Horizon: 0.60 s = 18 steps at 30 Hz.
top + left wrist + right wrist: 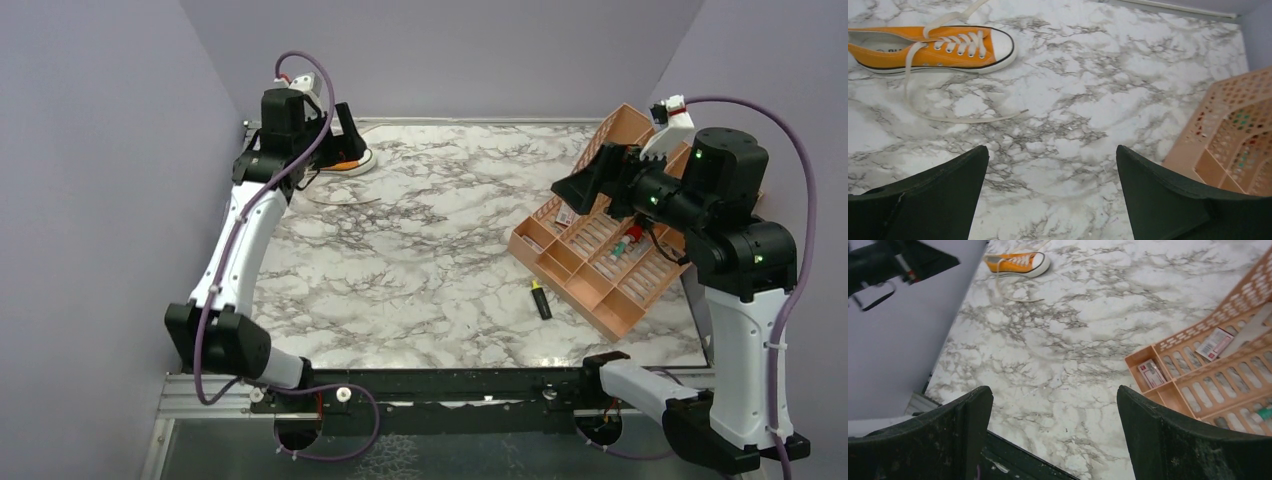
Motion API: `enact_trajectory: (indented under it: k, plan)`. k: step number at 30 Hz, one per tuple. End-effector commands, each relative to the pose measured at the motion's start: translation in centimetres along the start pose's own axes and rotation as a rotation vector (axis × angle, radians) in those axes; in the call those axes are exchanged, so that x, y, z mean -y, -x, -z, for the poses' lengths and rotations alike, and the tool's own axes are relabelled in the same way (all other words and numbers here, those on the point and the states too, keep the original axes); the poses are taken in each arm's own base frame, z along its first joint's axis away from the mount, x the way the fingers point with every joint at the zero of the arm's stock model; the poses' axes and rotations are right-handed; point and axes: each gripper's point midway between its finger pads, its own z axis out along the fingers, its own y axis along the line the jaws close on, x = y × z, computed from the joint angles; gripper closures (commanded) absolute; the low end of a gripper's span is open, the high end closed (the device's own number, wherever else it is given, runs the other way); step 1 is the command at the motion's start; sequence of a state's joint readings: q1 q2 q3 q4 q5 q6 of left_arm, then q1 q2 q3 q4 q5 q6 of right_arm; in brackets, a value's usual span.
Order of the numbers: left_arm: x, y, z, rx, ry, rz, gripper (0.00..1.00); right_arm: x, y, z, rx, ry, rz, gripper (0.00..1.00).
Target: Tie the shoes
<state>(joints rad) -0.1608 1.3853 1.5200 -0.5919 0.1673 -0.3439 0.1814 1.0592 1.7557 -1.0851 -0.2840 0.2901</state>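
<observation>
The shoe (933, 47) is a small orange low-top sneaker with a white sole and toe cap. It lies on its sole at the far left of the marble table, toe to the right. Its white laces (948, 117) are untied, and one trails loosely over the table in front of it. In the top view my left gripper (348, 135) hovers over the shoe (348, 163) and hides most of it. My left gripper (1053, 155) is open and holds nothing. My right gripper (1054, 395) is also open and empty. It hangs above the table's right side, far from the shoe (1018, 263).
An orange compartment tray (560, 275) with small packets and pens sits at the right, under my right gripper (578, 185). A black and yellow highlighter (541, 300) lies on the table just left of it. Purple walls enclose the back and sides.
</observation>
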Motion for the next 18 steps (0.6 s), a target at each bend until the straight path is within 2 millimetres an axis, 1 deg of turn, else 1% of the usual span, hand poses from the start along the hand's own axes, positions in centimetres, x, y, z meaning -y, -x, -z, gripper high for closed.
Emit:
enact_trajectory:
  k: [1, 2, 4, 6, 9, 10, 11, 13, 14, 15, 18]
  plan:
    - [-5.9, 1.0, -4.6, -0.024, 0.177, -0.073, 0.02, -3.8, -0.1, -0.7, -0.013, 0.245, 0.090, 0.00]
    - [-7.1, 1.2, -5.8, -0.037, 0.198, -0.083, 0.02, -4.0, -0.4, -1.0, -0.024, 0.259, 0.100, 0.00]
    - [-9.6, 1.4, -8.5, -0.077, 0.216, -0.088, 0.01, -3.7, -0.8, -1.6, -0.040, 0.246, 0.108, 0.00]
    - [-12.8, 1.2, -10.9, -0.111, 0.241, -0.080, 0.01, -3.3, -1.1, -2.3, -0.052, 0.226, 0.099, 0.00]
    - [-16.7, 1.1, -14.0, -0.143, 0.257, -0.093, 0.01, -3.4, -1.3, -3.2, -0.066, 0.246, 0.105, 0.00]
    - [-17.6, 1.1, -14.8, -0.148, 0.248, -0.096, 0.02, -3.4, -1.4, -3.6, -0.072, 0.249, 0.106, 0.00]
    - [-19.0, 0.6, -15.9, -0.164, 0.248, -0.080, 0.02, -3.3, -1.5, -3.8, -0.077, 0.248, 0.106, 0.00]
    - [-21.6, 0.6, -17.2, -0.160, 0.272, -0.047, 0.02, -3.3, -1.8, -4.1, -0.089, 0.253, 0.107, 0.00]
    - [-22.7, 0.6, -17.9, -0.160, 0.282, -0.039, 0.04, -3.5, -1.9, -4.0, -0.095, 0.266, 0.109, 0.00]
    - [-23.3, 0.8, -18.5, -0.157, 0.276, -0.036, 0.06, -3.7, -2.1, -3.9, -0.102, 0.279, 0.109, 0.00]
    - [-23.7, 0.7, -20.1, -0.150, 0.226, -0.036, 0.08, -4.2, -2.6, -4.0, -0.124, 0.308, 0.108, 0.00]
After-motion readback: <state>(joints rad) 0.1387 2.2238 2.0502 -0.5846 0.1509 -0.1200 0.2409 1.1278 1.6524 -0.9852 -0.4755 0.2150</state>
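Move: The orange shoe lies about 23 cm ahead of the open left hand, 11 cm to its left and 29 cm below. The near lace's end is roughly 12 cm ahead of that hand and 1 cm right, the far lace some 31 cm ahead and 2 cm left, both on the table. From the right hand the shoe is about 40 cm ahead, 50 cm left and 39 cm below. Open left hand sweeps forward, down and left, each about 17 cm, towards the shoe; right hand swings left. ##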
